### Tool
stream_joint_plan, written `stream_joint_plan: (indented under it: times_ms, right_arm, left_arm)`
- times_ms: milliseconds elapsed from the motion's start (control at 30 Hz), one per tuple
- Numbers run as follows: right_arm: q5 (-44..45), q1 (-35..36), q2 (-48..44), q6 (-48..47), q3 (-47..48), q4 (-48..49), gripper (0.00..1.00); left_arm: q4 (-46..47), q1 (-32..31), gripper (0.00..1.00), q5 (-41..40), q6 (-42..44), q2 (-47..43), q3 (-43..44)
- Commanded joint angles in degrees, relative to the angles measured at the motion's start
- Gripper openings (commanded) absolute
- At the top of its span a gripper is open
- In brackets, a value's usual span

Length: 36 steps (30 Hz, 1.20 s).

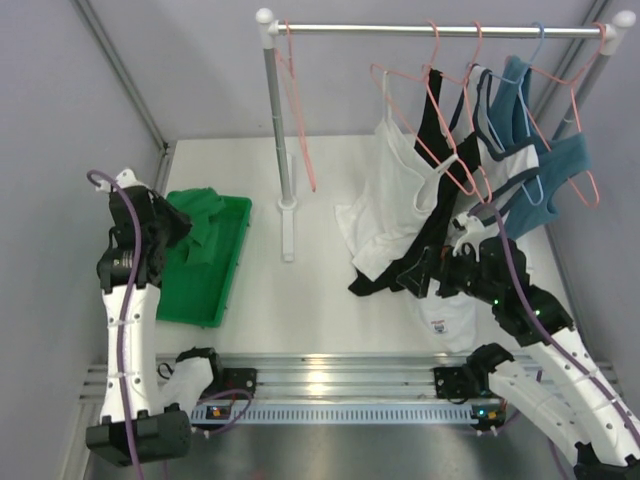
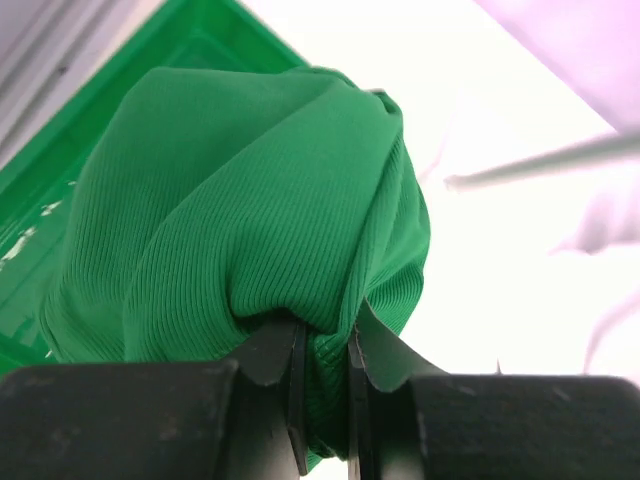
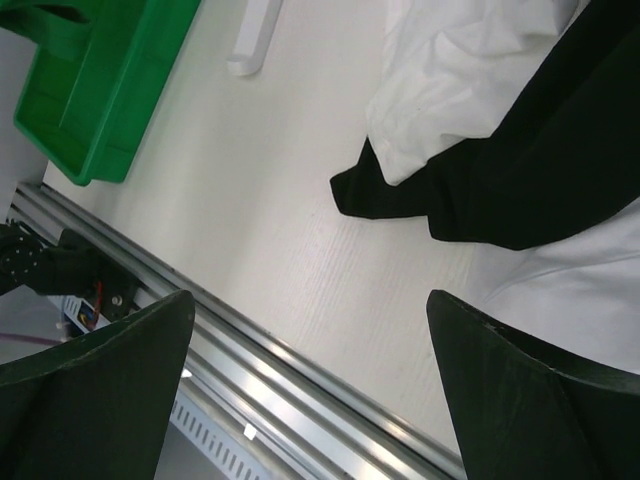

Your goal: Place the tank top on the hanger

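Observation:
The bright green tank top (image 1: 207, 222) hangs from my left gripper above the green tray at the left. My left gripper (image 1: 176, 226) is over the tray's near-left part, shut on a fold of it. In the left wrist view the ribbed green tank top (image 2: 250, 190) fills the left and middle of the frame, and a fold is pinched in my left gripper (image 2: 325, 338). An empty salmon-pink hanger (image 1: 302, 130) hangs at the left end of the rail, beside the post. My right gripper (image 1: 443, 268) hovers low under the hung clothes. In its wrist view the right gripper (image 3: 308, 296) is open with only table between the fingers.
The green tray (image 1: 216, 292) sits at the table's left. A rack post (image 1: 284, 150) stands mid-table, holding a rail (image 1: 400, 30). White, black and teal tops on hangers (image 1: 440, 190) fill the right. A white garment (image 1: 452, 322) lies by the right arm.

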Motion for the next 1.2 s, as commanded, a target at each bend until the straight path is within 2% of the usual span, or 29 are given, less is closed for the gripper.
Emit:
stream_joint_plan:
  times_ms: [0,67,133,267,300,367,400,467,500,567,700,800,933,967,1000,1067,1100,1167]
  right_arm:
    - [1.09,-0.25,0.91,-2.15,4.47,0.88,1.00]
    - [1.80,-0.25,1.35,-3.03,5.00,0.35,1.00]
    - [2.15,-0.25,1.97,-3.56,5.79,-0.01,1.00]
    - [3.20,-0.25,2.41,-3.91,6.93,-0.18,1.00]
    - [3.47,-0.25,2.41,-4.09,7.11,-0.10,1.00]
    - [4.34,-0.25,2.67,-4.27,7.28,-0.01,1.00]
    - [4.52,-0.25,2.93,-4.35,7.54,-0.09,1.00]
    - [4.96,-0.25,3.29,-4.27,7.90,-0.53,1.00]
    - [5.05,-0.25,3.46,-4.01,8.07,-0.62,1.00]
    - [5.40,-0.25,3.38,-3.74,8.16,-0.62,1.00]
    - [5.93,-0.33,3.29,-3.21,7.55,-0.97,1.00]
    - [5.14,-0.16,3.38,-2.95,6.67,-1.06,1.00]
    - [4.61,0.54,3.64,-1.72,5.09,-0.62,1.00]
    - [4.61,0.72,3.55,-1.46,4.56,-0.54,1.00]
    - [4.53,1.16,3.38,-1.11,4.39,-0.53,1.00]
    - [5.05,1.51,3.11,-0.75,3.77,-0.36,1.00]
    - [5.14,1.95,2.68,-0.49,3.68,-0.45,1.00]
    - [5.40,2.56,2.41,-0.14,3.16,-0.54,1.00]
  left_arm:
    - [-6.39,0.17,0.00,10.70,4.24,-2.51,5.18]
    - [-8.06,0.08,0.00,17.10,4.69,-3.04,6.41]
    - [-8.68,-1.06,0.00,20.11,4.77,-4.35,6.15]
    - [-8.86,-7.99,0.00,19.34,2.42,-7.08,1.34]
    - [-7.56,-13.49,0.00,18.37,1.53,-7.69,0.10]
    - [-5.88,-20.45,0.00,13.64,-2.58,-8.31,-3.14]
    - [-3.61,-27.45,0.00,9.01,-4.17,-8.57,-4.12]
    - [-0.96,-33.46,0.00,5.11,-8.38,-8.58,-6.66]
    - [0.18,-38.54,0.00,1.18,-9.71,-7.88,-7.46]
    - [4.66,-43.23,0.00,-2.01,-13.48,-6.83,-10.89]
    - [15.28,-57.88,0.00,-11.05,-19.04,-1.22,-17.04]
    - [23.02,-65.63,0.00,-13.53,-22.03,6.32,-18.46]
    - [32.43,-71.28,0.00,-11.88,-23.00,17.42,-15.84]
    - [34.53,-72.50,0.05,-10.39,-22.74,19.53,-15.04]
    - [35.34,-72.87,0.20,-9.77,-22.56,23.12,-14.25]
    - [36.48,-73.13,0.36,-7.66,-21.86,25.60,-13.19]
    - [37.10,-73.22,0.49,-7.57,-21.68,26.48,-13.27]
    - [36.84,-73.13,0.57,-8.61,-21.07,25.19,-14.32]
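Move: The left hand still pinches the bunched green tank top; the table spot it is taken to lies about 12 cm back, 38 cm right and 24 cm below. The black garment's lower end is 3 cm farther out and 4 cm right of that spot. The rack foot lies 1 cm ahead and 21 cm right of the hand; the green bin, 5 cm back below it. From the right hand, the spot is some 12 cm left, 1 cm back, 18 cm down. The left hand sweeps the tank top about 38 cm right, down and back, yawing clockwise, then opens its fingers. ##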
